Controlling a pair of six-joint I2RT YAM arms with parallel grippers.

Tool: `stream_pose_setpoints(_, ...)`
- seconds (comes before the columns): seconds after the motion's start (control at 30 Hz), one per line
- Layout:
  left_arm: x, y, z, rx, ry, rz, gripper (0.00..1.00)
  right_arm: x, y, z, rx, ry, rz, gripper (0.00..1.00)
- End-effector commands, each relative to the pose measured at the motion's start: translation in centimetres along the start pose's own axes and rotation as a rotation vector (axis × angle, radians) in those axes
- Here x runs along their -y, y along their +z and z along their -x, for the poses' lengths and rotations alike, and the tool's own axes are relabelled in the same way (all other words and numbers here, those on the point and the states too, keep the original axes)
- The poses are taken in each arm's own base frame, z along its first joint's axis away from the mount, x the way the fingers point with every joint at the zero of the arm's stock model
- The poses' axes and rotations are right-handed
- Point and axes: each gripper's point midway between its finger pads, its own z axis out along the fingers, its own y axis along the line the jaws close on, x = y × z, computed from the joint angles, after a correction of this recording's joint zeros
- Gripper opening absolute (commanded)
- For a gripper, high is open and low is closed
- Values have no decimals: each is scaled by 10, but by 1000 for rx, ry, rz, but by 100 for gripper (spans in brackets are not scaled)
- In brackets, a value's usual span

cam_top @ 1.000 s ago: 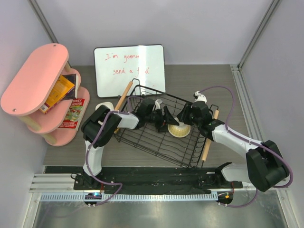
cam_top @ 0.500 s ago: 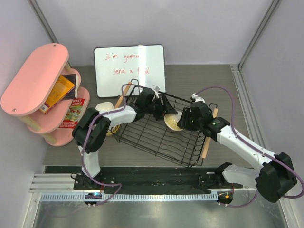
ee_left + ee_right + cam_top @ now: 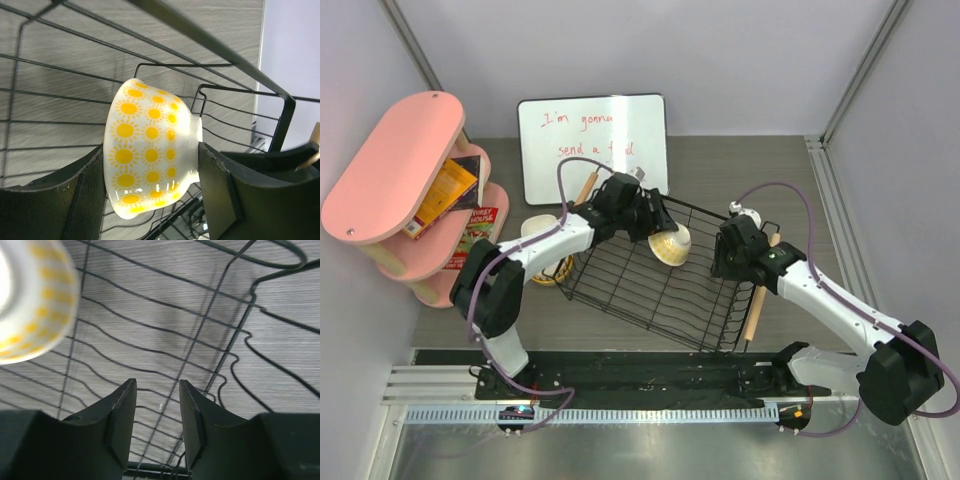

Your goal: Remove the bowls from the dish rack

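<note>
My left gripper (image 3: 655, 228) is shut on a white bowl with yellow suns (image 3: 670, 245), held on its side above the far part of the black wire dish rack (image 3: 650, 290). In the left wrist view the bowl (image 3: 150, 150) sits between both pads, over the rack wires (image 3: 220, 55). My right gripper (image 3: 720, 262) is open and empty above the rack's right end; in its wrist view the fingers (image 3: 122, 420) hang over the rack floor (image 3: 210, 315), with the bowl (image 3: 30, 300) blurred at upper left. A cream bowl (image 3: 538, 226) and a yellow one (image 3: 552, 270) sit on the table left of the rack.
The rack has wooden rod handles, one at the far left (image 3: 582, 200) and one at the right (image 3: 760, 295). A whiteboard (image 3: 592, 145) stands behind the rack. A pink oval shelf (image 3: 405, 190) with books stands at the left.
My left gripper has lifted the sun-patterned bowl up and toward the rack's far left. My right gripper let go of it, opened and drew back to the right.
</note>
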Motion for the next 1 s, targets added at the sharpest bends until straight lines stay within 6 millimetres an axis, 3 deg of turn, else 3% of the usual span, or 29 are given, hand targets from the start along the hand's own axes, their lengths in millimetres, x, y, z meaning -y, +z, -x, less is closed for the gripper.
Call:
stream_pose_setpoints(0.0,40,-54,45,152,143,-19,0,16,5,17,25,-49,-109,45)
stream_pose_setpoints(0.23,35,-94,56,195,249,88,0,31,31,32,-16,-87,-190,44)
stream_pose_setpoints(0.37,18,-112,54,183,293,185,0,38,38,47,-19,-115,-220,43)
stream_pose_setpoints(0.6,7,-166,62,274,341,284,0,56,53,63,-48,-152,-295,42)
stream_pose_setpoints(0.73,-6,-191,67,313,380,370,0,62,57,88,-18,-144,-313,42)
stream_pose_setpoints(0.83,-10,-201,68,335,383,388,0,64,61,105,0,-140,-310,42)
stream_pose_setpoints(0.97,-10,-211,71,366,381,396,0,71,76,111,-27,-166,-325,41)
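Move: The left hand already holds the sun-patterned bowl; the bowl stack it goes to lies about 29 cm left, 9 cm back and 13 cm below. The white bowl is some 31 cm left and 2 cm ahead, the rack's left handle 21 cm left and 1 cm ahead. From the right hand, the rack's far rim is roughly 9 cm ahead and 7 cm right, its right handle 11 cm right and 3 cm back, both about level. Left carries its bowl 15 cm left and up towards the stack; right reaches forward-right to rack's far rim. ##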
